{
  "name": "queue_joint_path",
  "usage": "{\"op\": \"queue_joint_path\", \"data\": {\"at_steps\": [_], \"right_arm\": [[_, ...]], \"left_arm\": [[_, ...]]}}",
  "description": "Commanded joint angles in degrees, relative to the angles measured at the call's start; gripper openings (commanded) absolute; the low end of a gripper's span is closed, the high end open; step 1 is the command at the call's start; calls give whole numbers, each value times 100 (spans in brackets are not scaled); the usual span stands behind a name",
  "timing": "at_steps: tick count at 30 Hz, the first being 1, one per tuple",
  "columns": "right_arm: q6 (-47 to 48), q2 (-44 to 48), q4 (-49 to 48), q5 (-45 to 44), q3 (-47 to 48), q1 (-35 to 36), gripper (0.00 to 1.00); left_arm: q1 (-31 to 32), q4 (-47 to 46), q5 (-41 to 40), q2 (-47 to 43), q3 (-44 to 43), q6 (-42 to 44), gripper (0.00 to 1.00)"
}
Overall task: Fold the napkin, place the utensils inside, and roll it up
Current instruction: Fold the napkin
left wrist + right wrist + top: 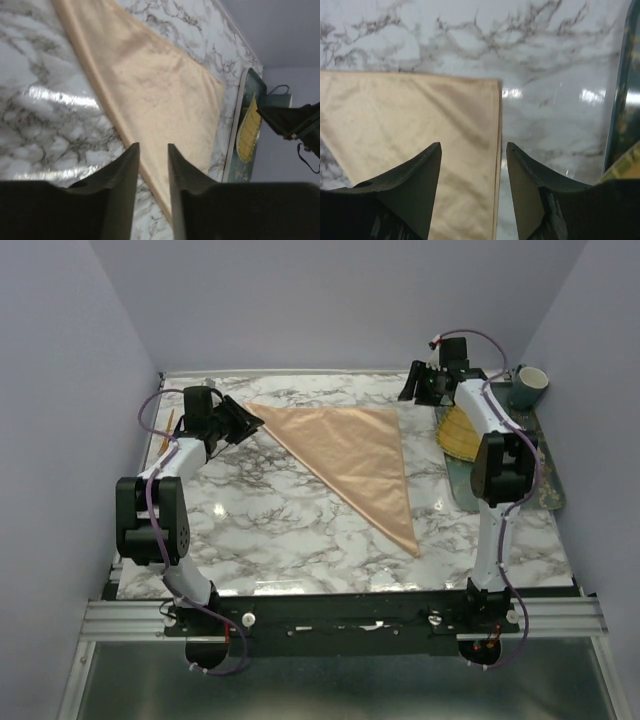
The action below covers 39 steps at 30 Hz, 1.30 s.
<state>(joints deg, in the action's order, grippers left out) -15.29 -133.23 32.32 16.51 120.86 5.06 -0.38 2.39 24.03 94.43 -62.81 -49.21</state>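
The peach-orange napkin (350, 455) lies flat on the marble table (260, 530), folded into a triangle whose long point reaches toward the near right. My left gripper (245, 423) hovers at its far-left corner. In the left wrist view the left gripper (153, 146) shows a narrow gap with nothing in it, and the napkin (150, 85) and its edge lie below. My right gripper (415, 390) hangs over the far-right corner. In the right wrist view the right gripper (474, 145) stands open and empty above the napkin (410, 115). The utensils lie at the table's far left.
A dark green tray (550, 485) lies along the table's right side with a yellow checked cloth (462, 435) on it. A green cup (530, 385) stands at the tray's far end. Lavender walls close in the back and both sides.
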Motion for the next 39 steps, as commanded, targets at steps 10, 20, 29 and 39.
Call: {"op": "queue_joint_path", "data": {"at_steps": [10,20,29,39], "right_arm": [[-904,3022,-2193,1696,-5115,1752,28],[-967,3013,-2854,1856,-6178,2008,25],[-1116,3610,-3003,1505,-7303,1955,22],[-1468,5438,-2511,784,-8956,1718,22]], "left_arm": [[21,-1515,454,3079,-2428,-924,5],[-67,49,-318,4232,-3667,-405,1],[-225,578,-435,4531,-3941,-379,0],[-234,692,-425,4514,-3994,-195,0]]}}
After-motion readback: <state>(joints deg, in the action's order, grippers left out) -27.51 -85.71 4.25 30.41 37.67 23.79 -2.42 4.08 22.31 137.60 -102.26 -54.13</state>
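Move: The folded napkin's far-left corner lies about 18 cm ahead of the left hand, 5 cm to its left and 13 cm below; the orange stick is some 10 cm ahead and 30 cm left of that hand. For the right hand, the napkin's near-right corner is roughly 44 cm back, 2 cm left and 10 cm below. Its far-right corner sits 4 cm ahead and 2 cm left, the yellow pad 4 cm back and 20 cm right, both about 9 cm down. The left hand, its fingers closing fully, comes down with shut tips on the cloth just inside the napkin's far-left corner, about 16 cm forward and 11 cm down, then holds there. The right hand leaves the far-right corner, arcs back and left over the cloth to the diagonal fold, sinks, then runs back and right towards the near-right corner, some 35 cm back overall, narrowing its fingers and turning roughly 20 degrees counter-clockwise. ##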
